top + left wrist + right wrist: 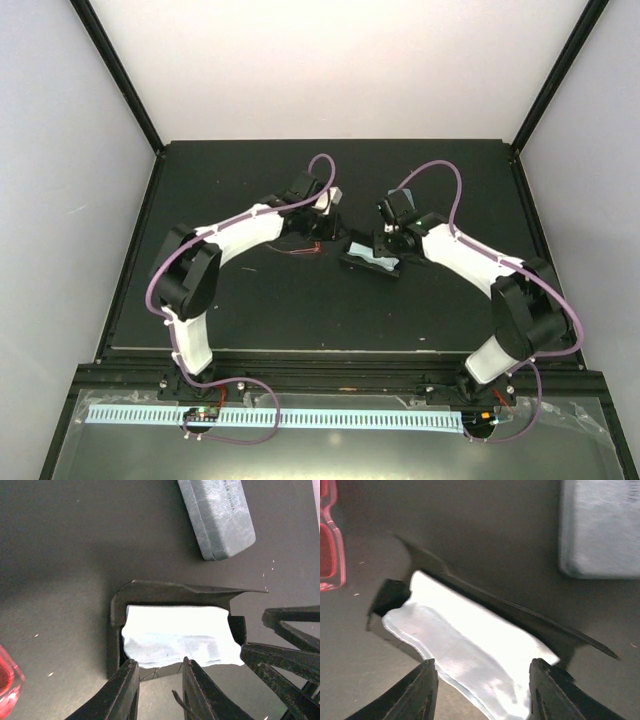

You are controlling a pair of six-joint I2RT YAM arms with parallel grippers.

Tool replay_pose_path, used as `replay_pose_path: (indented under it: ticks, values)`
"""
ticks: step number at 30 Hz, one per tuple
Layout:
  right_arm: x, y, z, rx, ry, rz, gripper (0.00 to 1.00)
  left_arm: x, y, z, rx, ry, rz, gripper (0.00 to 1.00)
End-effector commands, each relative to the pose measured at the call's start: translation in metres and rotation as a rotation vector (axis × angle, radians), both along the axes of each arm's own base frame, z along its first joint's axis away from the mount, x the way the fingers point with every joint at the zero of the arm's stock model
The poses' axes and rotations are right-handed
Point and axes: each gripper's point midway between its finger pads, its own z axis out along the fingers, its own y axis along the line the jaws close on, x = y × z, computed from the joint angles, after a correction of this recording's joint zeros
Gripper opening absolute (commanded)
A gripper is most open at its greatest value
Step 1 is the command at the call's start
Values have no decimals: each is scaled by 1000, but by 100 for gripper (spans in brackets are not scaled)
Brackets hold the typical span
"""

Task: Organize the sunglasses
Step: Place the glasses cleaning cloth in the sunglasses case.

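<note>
The red sunglasses (306, 248) lie on the dark mat left of an open black case (170, 592); one red lens shows at the frame edge (330, 545). A light blue cloth (175, 637) lies spread over the inside of the case. The black sunglasses do not show plainly; only thin dark strands peek from under the cloth's near edge. My left gripper (159, 662) hovers at that near edge, open by a narrow gap, with nothing between its fingers. Across from it, my right gripper (483, 662) stands open above the cloth (470, 645), holding nothing.
A shut pale blue case (217, 515) lies beyond the black case, also at the top right of the right wrist view (600, 530). The right gripper's dark fingers (285, 645) crowd the case's right end. Pale walls enclose the mat (250, 310).
</note>
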Motion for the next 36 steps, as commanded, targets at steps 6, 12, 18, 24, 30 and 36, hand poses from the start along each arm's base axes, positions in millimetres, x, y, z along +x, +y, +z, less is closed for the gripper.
replay_pose_path:
  ticks: [6,12,18,24,30,36]
  values:
    - [8,65,-16,235,60,340,68,-10,42,-8,-12,5,80,23]
    - [3,75,-31,250,125,429,72,-21,56,-20,-2,25,83,23]
    - [-9,78,-38,270,176,472,72,-22,62,-22,-3,29,87,23]
    - [-17,76,-57,256,237,491,73,-22,65,-17,-13,16,93,23]
    - [-17,76,-60,254,242,487,73,-21,67,-14,-14,12,101,23]
    - [-6,68,-35,206,150,460,75,-21,68,-13,-11,9,105,23]
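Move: The open black sunglasses case, with the cloth lying in it, is centred about 4 cm left of the right hand, 2 cm back and 6 cm below. The grey case lies some 12 cm ahead of that hand and 5 cm right; the pink glasses are about 20 cm to its left, level with it. From the left hand the black case is about 7 cm right, 4 cm back and 8 cm down. Right hand sweeps about 7 cm left and 6 cm down, turning counter-clockwise, opening astride the case's near wall; left withdraws left. ##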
